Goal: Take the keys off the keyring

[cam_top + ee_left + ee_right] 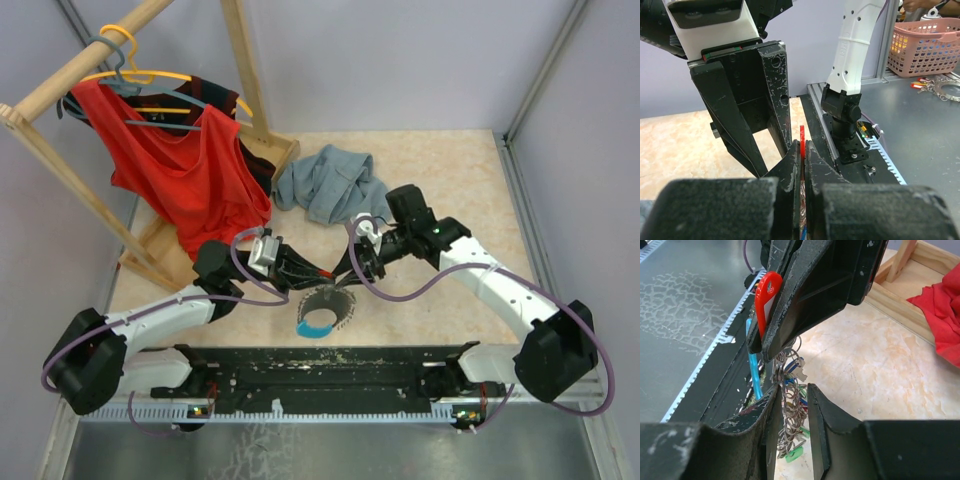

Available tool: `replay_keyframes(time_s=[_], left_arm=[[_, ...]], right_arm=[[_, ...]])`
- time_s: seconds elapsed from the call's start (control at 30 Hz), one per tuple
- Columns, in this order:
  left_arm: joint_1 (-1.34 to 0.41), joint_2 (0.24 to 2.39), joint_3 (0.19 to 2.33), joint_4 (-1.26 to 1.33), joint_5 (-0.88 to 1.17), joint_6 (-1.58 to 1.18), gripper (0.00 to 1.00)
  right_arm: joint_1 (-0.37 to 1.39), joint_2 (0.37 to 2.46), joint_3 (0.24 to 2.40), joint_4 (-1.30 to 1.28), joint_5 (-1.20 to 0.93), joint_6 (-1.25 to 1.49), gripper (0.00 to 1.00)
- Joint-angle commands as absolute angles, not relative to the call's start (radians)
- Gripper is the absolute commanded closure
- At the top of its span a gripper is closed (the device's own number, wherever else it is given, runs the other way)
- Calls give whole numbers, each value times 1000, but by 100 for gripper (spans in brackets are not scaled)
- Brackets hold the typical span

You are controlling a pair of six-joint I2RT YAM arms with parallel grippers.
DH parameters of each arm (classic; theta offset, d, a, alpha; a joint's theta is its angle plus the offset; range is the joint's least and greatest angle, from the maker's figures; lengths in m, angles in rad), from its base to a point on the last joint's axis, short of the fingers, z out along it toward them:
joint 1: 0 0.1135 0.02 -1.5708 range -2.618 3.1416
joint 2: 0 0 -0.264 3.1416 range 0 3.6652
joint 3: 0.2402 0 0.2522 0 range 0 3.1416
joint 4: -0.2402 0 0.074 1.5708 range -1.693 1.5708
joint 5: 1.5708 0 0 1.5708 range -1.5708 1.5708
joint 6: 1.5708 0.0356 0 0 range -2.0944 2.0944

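Note:
My left gripper (322, 272) is shut on the red plastic head of one of the keys (767, 290), which shows edge-on between its jaws (802, 134). Below it hangs the silvery chain (790, 410) of small rings with blue keys (792, 381) and a green one (796, 455). The keyring (320, 322), part grey and part light blue, hangs under both grippers; its blue strip (755, 371) runs beside the chain. My right gripper (793, 388) stands open around the chain, the left finger (771, 410) touching it and the right finger a little apart.
A grey-blue cloth (330, 185) lies behind the grippers. At the back left a wooden rack (60, 80) carries hangers and a red garment (190, 180). A black rail (330, 365) runs along the near edge. Off the table stand a pink basket (927, 45) and another key bunch (940, 89).

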State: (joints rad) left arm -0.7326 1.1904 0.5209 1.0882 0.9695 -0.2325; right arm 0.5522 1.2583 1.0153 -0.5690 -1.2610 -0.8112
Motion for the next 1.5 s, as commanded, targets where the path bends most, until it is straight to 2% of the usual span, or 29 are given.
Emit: replay_keyframes(time_s=[0.0,0.47,0.97,1.13,1.47], left_arm=[[-727,1182,545,1177,975,-250,100],[-727,1201,550,1182,960,-258,100],[-727,1217,552,1203,963,-277,100],[-726,1201,550,1172,954,-253,100],[-687,1097,449,1132,873,-217,96]], right_arm=[[577,1266,1030,-530,-1302,-809,72],[590,1264,1041,-520,-1322,-770,72],[597,1263,1035,-473,-1301,-717,88],[597,1262,1045,-514,-1320,-754,100],[561,1242,1130,-712,-1393,-894,100]])
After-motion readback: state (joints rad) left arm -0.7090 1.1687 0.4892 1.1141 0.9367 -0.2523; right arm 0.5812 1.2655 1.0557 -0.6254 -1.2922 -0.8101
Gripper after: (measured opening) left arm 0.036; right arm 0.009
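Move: The keyring's wire coil that the right hand goes for lies about 1 cm back and 1 cm to the left of its point, level with it. The red key, held in the left fingertips, sits roughly 2 cm back, 1 cm left and 3 cm above the right hand; the light-blue handle is some 10 cm back, 5 cm left and 3 cm lower. From the left hand the coil is 3 cm below, about 1 cm to its right, neither ahead nor back. The right hand eases back by about 1.5 cm, with a small shift left and up of up to 1 cm, bringing its part-open fingers around the coil just under the red key, then shuts them fully to pinch the wire, fingers still pointing left. The left hand keeps the red key between its tips and all but stays in place, bobbing about half a centimetre up and back down, then at the very end starts forward and left by under 1 cm as its grip effort drops away. ##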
